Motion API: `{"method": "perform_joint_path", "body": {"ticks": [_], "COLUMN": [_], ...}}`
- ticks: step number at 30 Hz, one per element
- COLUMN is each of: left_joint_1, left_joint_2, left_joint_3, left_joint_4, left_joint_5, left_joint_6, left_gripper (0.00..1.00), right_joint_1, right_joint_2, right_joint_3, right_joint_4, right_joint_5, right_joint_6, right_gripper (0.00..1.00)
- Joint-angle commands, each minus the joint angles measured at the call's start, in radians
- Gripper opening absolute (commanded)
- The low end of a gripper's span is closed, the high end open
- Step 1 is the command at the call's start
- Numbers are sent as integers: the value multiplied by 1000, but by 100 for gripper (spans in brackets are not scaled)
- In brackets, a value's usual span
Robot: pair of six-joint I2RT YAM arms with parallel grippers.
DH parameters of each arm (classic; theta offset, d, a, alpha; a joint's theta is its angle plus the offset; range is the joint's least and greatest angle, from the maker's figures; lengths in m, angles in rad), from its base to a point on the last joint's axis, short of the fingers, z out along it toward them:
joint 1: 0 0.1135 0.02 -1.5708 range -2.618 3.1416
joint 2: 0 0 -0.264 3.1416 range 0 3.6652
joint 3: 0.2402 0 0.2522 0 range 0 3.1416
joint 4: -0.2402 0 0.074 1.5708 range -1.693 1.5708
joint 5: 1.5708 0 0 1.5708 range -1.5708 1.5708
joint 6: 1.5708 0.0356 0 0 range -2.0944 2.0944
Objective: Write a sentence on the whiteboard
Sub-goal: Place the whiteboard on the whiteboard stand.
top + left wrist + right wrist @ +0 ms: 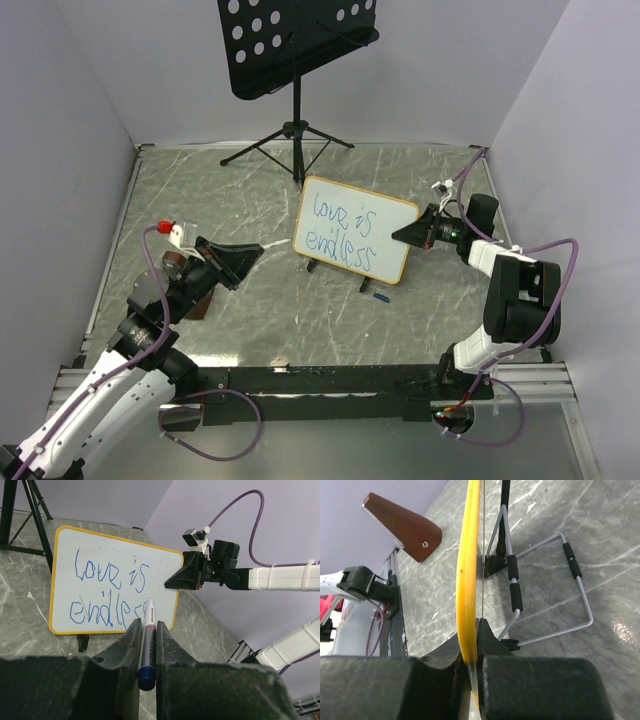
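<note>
The whiteboard [388, 222] stands tilted on its wire stand at mid-table, with a yellowish frame. The sentence [340, 228], "love is endless", runs across it in blue on two lines, also readable in the left wrist view [107, 592]. My right gripper [402, 236] is shut on the whiteboard's right edge; the frame [468, 555] passes between its jaws [474, 625]. My left gripper [258, 252] is shut on a silver marker [146, 640] with a blue end. Its tip points at the board from the left, a short way off it.
A black perforated music stand [298, 40] on a tripod rises behind the board. A small blue cap [380, 296] lies on the table in front of the board. A brown block [405, 527] sits near the left arm. Walls enclose the table on three sides.
</note>
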Motion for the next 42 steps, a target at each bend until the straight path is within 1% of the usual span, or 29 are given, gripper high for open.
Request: {"method": "perform_joint_path", "body": {"ticks": [1,6,11,17,19,23,30,32,37,40,41,42], "left_joint_1": [3,4,3,3,3,3,3,4,3,3,4,4], "left_joint_2": [-13,-13,-15,-18,-15,-9,-5,-8,-12,-16,-18,-19], "left_joint_3": [4,1,3,-5,-4,-4,1,0,-7,-8,-8,-7], "left_joint_4": [24,29,23,30,30,34,29,30,32,30,29,24], "left_joint_5": [14,17,15,20,21,24,21,21,23,21,21,21], "left_joint_6": [3,0,3,-3,-3,-3,-2,-5,-5,-6,-6,-5], "left_gripper": [1,1,1,1,1,1,1,1,1,1,1,1], "right_joint_1": [5,8,11,13,14,13,13,13,14,13,13,13], "right_joint_2": [13,20,35,73,78,90,116,121,118,121,122,124], "right_joint_3": [95,121,159,215,208,182,190,190,187,190,193,193], "right_joint_4": [-182,-250,-408,-607,-623,-613,-658,-676,-695,-695,-701,-705], "right_joint_5": [-64,-44,-1,34,46,49,45,48,54,63,66,71], "right_joint_6": [-199,-246,-332,-481,-530,-548,-590,-602,-625,-627,-633,-639], "right_gripper": [0,0,0,5,6,8,20,21,27,34,39,40]}}
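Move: The whiteboard stand that the right hand is taking the board to lies about 15 cm to its left, 6 cm farther out and 8 cm lower. The board, pinched by its right edge, has its middle roughly 12 cm left and 4 cm ahead of that hand; the blue cap lies about 5 cm left, 4 cm back and 12 cm down. From the left hand the stand is about 18 cm ahead, 22 cm right and 22 cm down. The right hand sinks about 5 cm with the whiteboard at the stand, its fingers opening from the edge. ##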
